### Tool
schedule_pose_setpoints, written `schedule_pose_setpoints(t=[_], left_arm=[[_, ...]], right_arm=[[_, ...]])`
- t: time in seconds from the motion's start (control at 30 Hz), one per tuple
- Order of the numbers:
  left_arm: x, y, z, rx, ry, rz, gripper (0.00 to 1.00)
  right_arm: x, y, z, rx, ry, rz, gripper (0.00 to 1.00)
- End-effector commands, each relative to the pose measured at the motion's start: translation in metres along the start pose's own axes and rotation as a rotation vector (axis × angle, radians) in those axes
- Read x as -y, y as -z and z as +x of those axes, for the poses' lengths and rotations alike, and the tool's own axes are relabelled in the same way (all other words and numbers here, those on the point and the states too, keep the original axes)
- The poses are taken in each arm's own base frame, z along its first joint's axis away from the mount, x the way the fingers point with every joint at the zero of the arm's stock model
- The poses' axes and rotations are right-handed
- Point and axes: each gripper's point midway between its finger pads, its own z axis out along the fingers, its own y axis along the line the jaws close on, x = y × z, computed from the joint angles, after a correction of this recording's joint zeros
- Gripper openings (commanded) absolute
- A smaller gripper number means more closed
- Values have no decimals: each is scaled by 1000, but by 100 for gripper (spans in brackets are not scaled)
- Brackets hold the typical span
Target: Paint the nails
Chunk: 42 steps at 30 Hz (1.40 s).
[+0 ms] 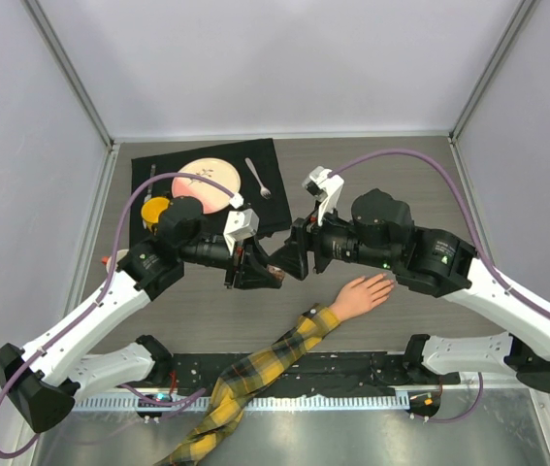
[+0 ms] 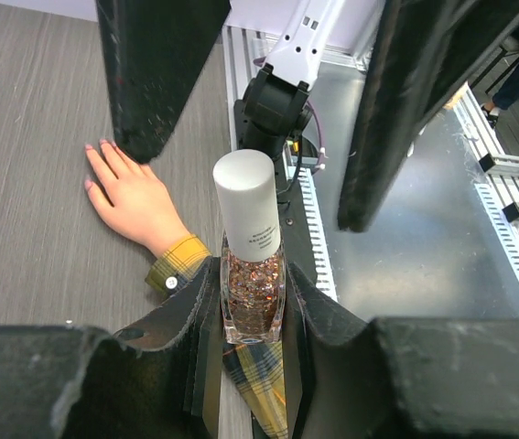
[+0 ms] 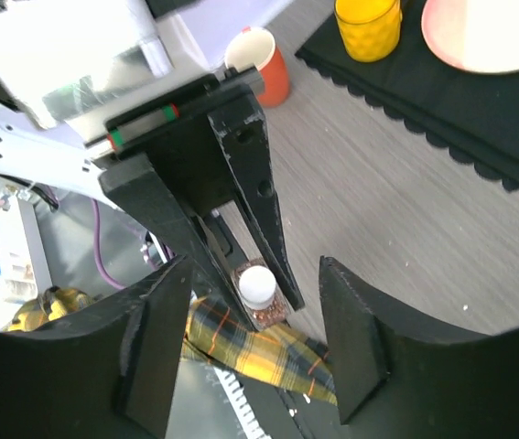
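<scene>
A small glitter nail-polish bottle (image 2: 252, 293) with a white cap (image 2: 246, 201) is held above the table, and my left gripper (image 2: 252, 274) is shut on its glass body. My right gripper (image 3: 254, 263) is open and faces the cap (image 3: 258, 285), one finger (image 2: 158, 73) to each side and not touching it. The two grippers meet at mid-table (image 1: 279, 267). The pale mannequin hand (image 1: 362, 294) lies flat to their right on its plaid sleeve (image 1: 275, 357). Its nails (image 2: 88, 147) look pinkish.
A black mat (image 1: 148, 170) at the back left carries a pink plate (image 1: 207, 184), a fork (image 1: 258, 178) and a yellow cup (image 1: 155, 210). An orange cup (image 3: 264, 64) stands by the mat's left side. A metal rail (image 1: 284, 398) runs along the near edge.
</scene>
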Motion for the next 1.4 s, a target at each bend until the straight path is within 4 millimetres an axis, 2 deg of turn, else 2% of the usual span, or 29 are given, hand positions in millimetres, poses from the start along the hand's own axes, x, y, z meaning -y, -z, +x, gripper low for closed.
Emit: schedule_pose_setpoints(t=[0.0, 0.17, 0.6, 0.7, 0.87, 0.97, 1.1, 1.37], left_arm=[[5, 3, -21, 36, -73, -7, 0], [3, 3, -21, 36, -73, -10, 0], [4, 3, -21, 37, -69, -5, 0], [5, 3, -21, 37, -67, -3, 0], [6, 3, -20, 35, -62, 4, 0], [9, 3, -21, 37, -63, 23, 0], [18, 3, -21, 39, -56, 75, 0], [18, 2, -22, 41, -51, 80, 0]], right_arm=[[-4, 9, -9, 12, 15, 1, 61], [-7, 5, -1, -24, 12, -23, 48], [-6, -5, 0, -34, 27, -20, 39], [-6, -7, 3, -47, 31, -28, 33], [-7, 0, 3, -39, 45, -33, 9], [-5, 5, 0, -23, 60, -27, 1], [-1, 10, 4, -18, 88, -19, 1], [0, 6, 6, -18, 94, -20, 1]])
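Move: The white cap of the nail polish bottle lies about 3 cm below the right hand and roughly 1 cm to its left, with the glittery bottle beneath it, some 6 cm below this hand. The left hand already grips the bottle, so the cap stands about 4 cm straight above it. The doll hand rests on the table some 17 cm to the right of the right hand, about 3 cm farther out and 35 cm lower. Sinking about 2.5 cm over the upright bottle, the right hand narrows its wide-open fingers until they pinch the white cap from both sides, then draws back up some 1.5 cm with the cap gripped. The left hand keeps its hold on the bottle, nearly still. ##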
